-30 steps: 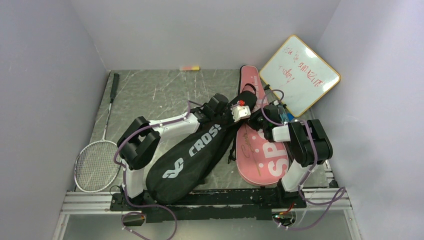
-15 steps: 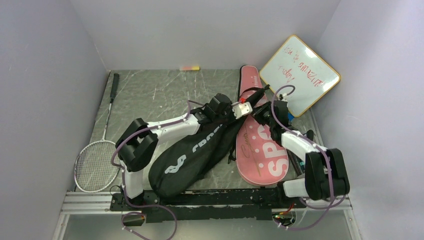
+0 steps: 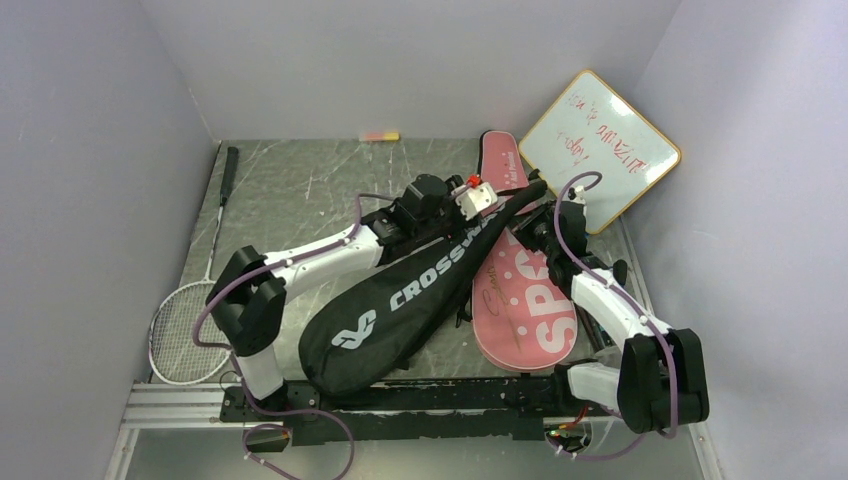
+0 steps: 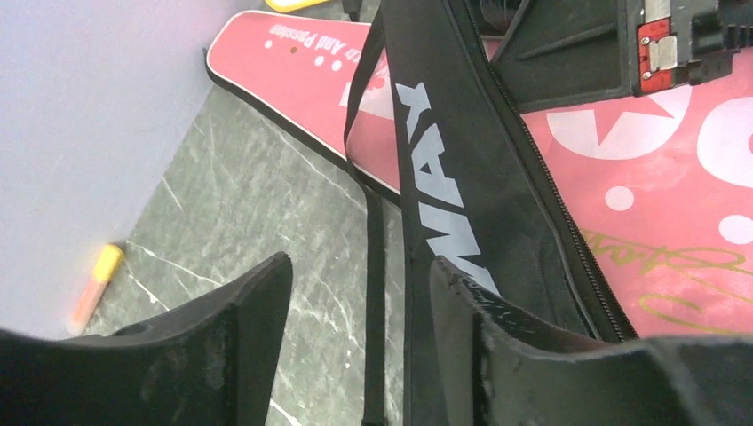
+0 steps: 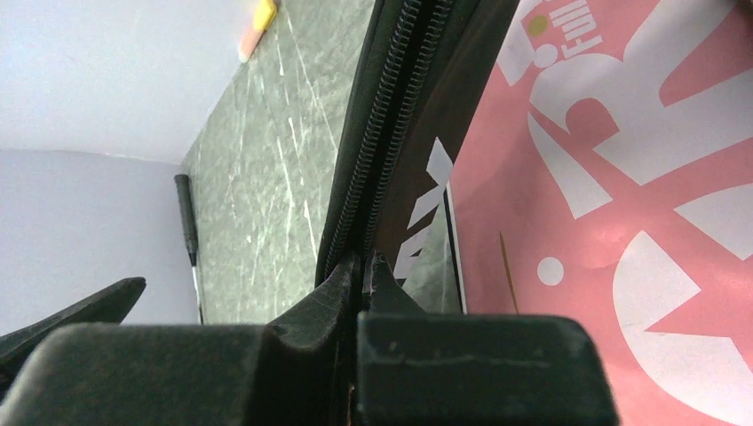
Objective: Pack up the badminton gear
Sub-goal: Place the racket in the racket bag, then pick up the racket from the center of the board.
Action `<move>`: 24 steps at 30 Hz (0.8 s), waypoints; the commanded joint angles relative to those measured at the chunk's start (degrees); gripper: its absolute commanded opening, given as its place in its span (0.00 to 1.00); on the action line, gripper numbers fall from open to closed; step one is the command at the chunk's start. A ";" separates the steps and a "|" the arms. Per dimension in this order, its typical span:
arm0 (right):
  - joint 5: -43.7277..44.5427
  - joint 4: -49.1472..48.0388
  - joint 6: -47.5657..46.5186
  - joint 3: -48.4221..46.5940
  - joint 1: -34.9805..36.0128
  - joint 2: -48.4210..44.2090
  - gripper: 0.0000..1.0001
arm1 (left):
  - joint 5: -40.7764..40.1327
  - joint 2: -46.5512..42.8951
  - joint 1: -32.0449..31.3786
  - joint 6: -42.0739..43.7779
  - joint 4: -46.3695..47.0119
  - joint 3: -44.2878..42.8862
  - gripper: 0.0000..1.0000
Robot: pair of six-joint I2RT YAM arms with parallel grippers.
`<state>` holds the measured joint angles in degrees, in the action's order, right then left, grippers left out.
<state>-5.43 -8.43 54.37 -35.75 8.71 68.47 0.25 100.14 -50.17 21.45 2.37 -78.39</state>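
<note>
The black "CROSSWAY" racket cover (image 3: pixel 420 290) lies on a slant, with its narrow end over the pink "SPORT" racket cover (image 3: pixel 525 300). My right gripper (image 3: pixel 537 222) is shut on the black cover's zipper edge (image 5: pixel 391 133); in the right wrist view the fingertips (image 5: pixel 364 259) pinch together. My left gripper (image 3: pixel 495 200) hovers over the same narrow end, open (image 4: pixel 360 262). A thin black strap (image 4: pixel 375 293) runs loose between its fingers. The right finger rests beside the cover's lettering (image 4: pixel 435 177). A white-framed racket (image 3: pixel 190 335) lies at the far left.
A wood-framed whiteboard (image 3: pixel 600 150) leans in the back right corner, just behind the right arm. A small pink-yellow marker (image 3: pixel 378 135) lies against the back wall. Walls close in on the left, back and right. The arm bases' rail (image 3: pixel 420 400) runs along the near edge.
My left gripper has opened and let go of the black cover. My right arm stretched out and shut on the cover's zipper edge. The cover now lies straighter, its narrow end farther back right.
</note>
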 commanded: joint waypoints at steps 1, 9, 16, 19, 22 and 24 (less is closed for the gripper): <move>-0.07 -0.81 -0.82 -3.31 -0.16 -1.73 0.00 | 1.94 1.44 0.08 -0.79 -1.02 -1.74 0.67; -1.45 -1.68 -0.71 -3.19 0.08 -0.88 0.00 | 3.01 2.92 0.12 -3.98 -2.28 -3.73 0.76; -0.42 -1.43 -1.17 -3.04 0.10 -1.62 0.00 | -28.42 4.44 1.29 -9.77 -5.97 -7.89 0.78; -0.27 -1.27 -1.28 -3.10 0.15 -1.29 0.00 | -34.87 4.21 4.35 -9.51 -4.41 -6.60 0.79; -0.98 -1.37 -0.99 -3.25 0.16 -1.06 0.00 | -36.32 4.66 8.30 -10.37 -4.73 -6.07 0.81; -1.71 -1.53 -0.62 -3.29 0.08 -1.12 0.00 | -36.92 5.12 11.64 -11.22 -5.00 -6.05 0.82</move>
<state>-5.98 -7.31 53.95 -36.05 8.71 68.34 -28.53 104.18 -44.29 12.97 -2.74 -84.31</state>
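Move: Some 63 cm to the left of the left hand and 24 cm farther out lies the black handle of the loose racket, about 21 cm lower. The middle of the black CROSSWAY bag is roughly 11 cm left and 7 cm back, 17 cm below; the pink bag's is 13 cm right, 1 cm ahead, and a yellow-tipped stick lies 34 cm ahead, 23 cm left, both 20 cm lower. From the right hand the handle is about 74 cm left, 24 cm ahead, 15 cm below. Sinking about 4 cm first, the left hand then sweeps left and forward, roughly 10 cm by 8 cm and rising back to its starting height, away from the black bag's neck towards the racket handle. It turns some 35 degrees counter-clockwise, its already parted fingers opening wider. The right hand stays, still pinching the raised neck. ##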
